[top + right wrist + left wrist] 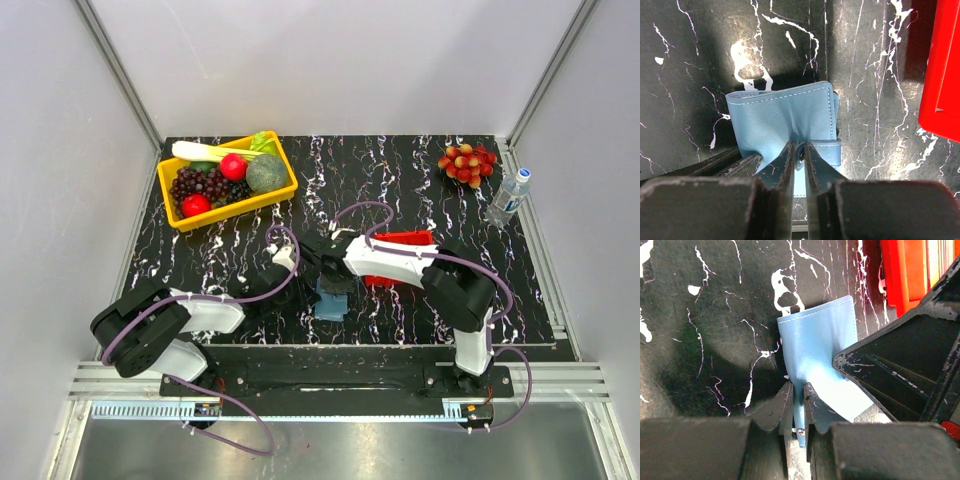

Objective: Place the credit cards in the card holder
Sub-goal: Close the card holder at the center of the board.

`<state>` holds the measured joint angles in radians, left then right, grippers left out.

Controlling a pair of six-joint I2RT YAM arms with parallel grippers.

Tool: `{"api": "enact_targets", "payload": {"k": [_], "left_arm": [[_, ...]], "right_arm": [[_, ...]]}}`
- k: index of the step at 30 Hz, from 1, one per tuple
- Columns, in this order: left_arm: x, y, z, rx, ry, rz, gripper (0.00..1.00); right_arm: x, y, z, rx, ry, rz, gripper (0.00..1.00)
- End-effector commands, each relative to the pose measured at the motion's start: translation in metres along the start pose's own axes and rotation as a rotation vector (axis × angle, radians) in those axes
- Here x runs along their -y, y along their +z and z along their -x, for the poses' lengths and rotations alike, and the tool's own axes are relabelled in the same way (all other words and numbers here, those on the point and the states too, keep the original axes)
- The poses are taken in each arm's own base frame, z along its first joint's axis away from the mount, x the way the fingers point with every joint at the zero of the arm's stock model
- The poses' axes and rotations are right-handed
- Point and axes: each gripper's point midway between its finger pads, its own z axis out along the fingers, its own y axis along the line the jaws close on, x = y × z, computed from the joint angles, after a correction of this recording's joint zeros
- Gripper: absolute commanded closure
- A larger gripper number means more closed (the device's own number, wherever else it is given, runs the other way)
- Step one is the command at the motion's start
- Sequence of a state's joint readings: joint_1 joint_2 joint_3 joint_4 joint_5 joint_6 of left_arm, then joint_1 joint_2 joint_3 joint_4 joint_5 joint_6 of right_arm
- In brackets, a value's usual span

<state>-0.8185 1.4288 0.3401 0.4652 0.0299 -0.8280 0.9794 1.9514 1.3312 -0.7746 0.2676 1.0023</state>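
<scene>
The steel-blue card holder (330, 302) lies on the black marbled table between the two arms. In the left wrist view, my left gripper (798, 390) is shut on the near edge of the card holder (815, 350). From the other side, my right gripper (801, 147) has its jaws almost together, with a fold of the card holder (780, 117) by its little flap (832, 150) pinched between the tips, and the leather puckers there. The right gripper's black fingers (900, 355) rest over the pouch's right part. From above, both grippers (305, 278) (330, 272) meet over it. The credit cards are partly in view in the red tray.
A red tray (405, 240) (942, 75) (905, 270) sits just right of the card holder under the right arm. A yellow basket (228, 205) of fruit and vegetables stands at the back left. A red fruit cluster (467, 165) and a water bottle (508, 195) are at the back right.
</scene>
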Motion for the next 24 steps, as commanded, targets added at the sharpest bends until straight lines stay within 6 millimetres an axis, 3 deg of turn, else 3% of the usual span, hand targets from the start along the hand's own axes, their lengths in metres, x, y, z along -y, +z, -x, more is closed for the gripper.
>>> {"api": "enact_targets", "payload": {"k": [1, 13, 24], "left_arm": [[0.014, 0.005, -0.017, -0.067, 0.029, -0.071, 0.91], [0.016, 0.001, -0.019, -0.036, 0.011, -0.111, 0.92], [0.019, -0.005, -0.019, 0.003, 0.025, -0.125, 0.93]], "right_arm": [[0.016, 0.115, -0.058, -0.083, 0.031, -0.105, 0.83], [0.024, 0.126, -0.065, -0.102, 0.064, -0.13, 0.64], [0.026, 0.131, -0.064, -0.057, 0.094, -0.239, 0.62]]}}
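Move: The card holder lies folded under the right fingertips, its middle about 1 cm to their left and 1 cm below, with its strap only some 1 cm to the right of them. The red box stands about 14 cm right and 7 cm farther out, the yellow basket roughly 23 cm left and 24 cm ahead. From the left gripper, already pinching the holder's left edge, the holder's middle is about 3 cm right and 1 cm ahead. Keep the right fingertips down on the holder's face and spread them from nearly shut to a bit over a third open, astride the strap's rounded end, while easing the hand about 1 cm left towards the left gripper and barely lower. Hold the left edge pinched with the left gripper, nearly in place, letting its wrist roll only a few degrees. ##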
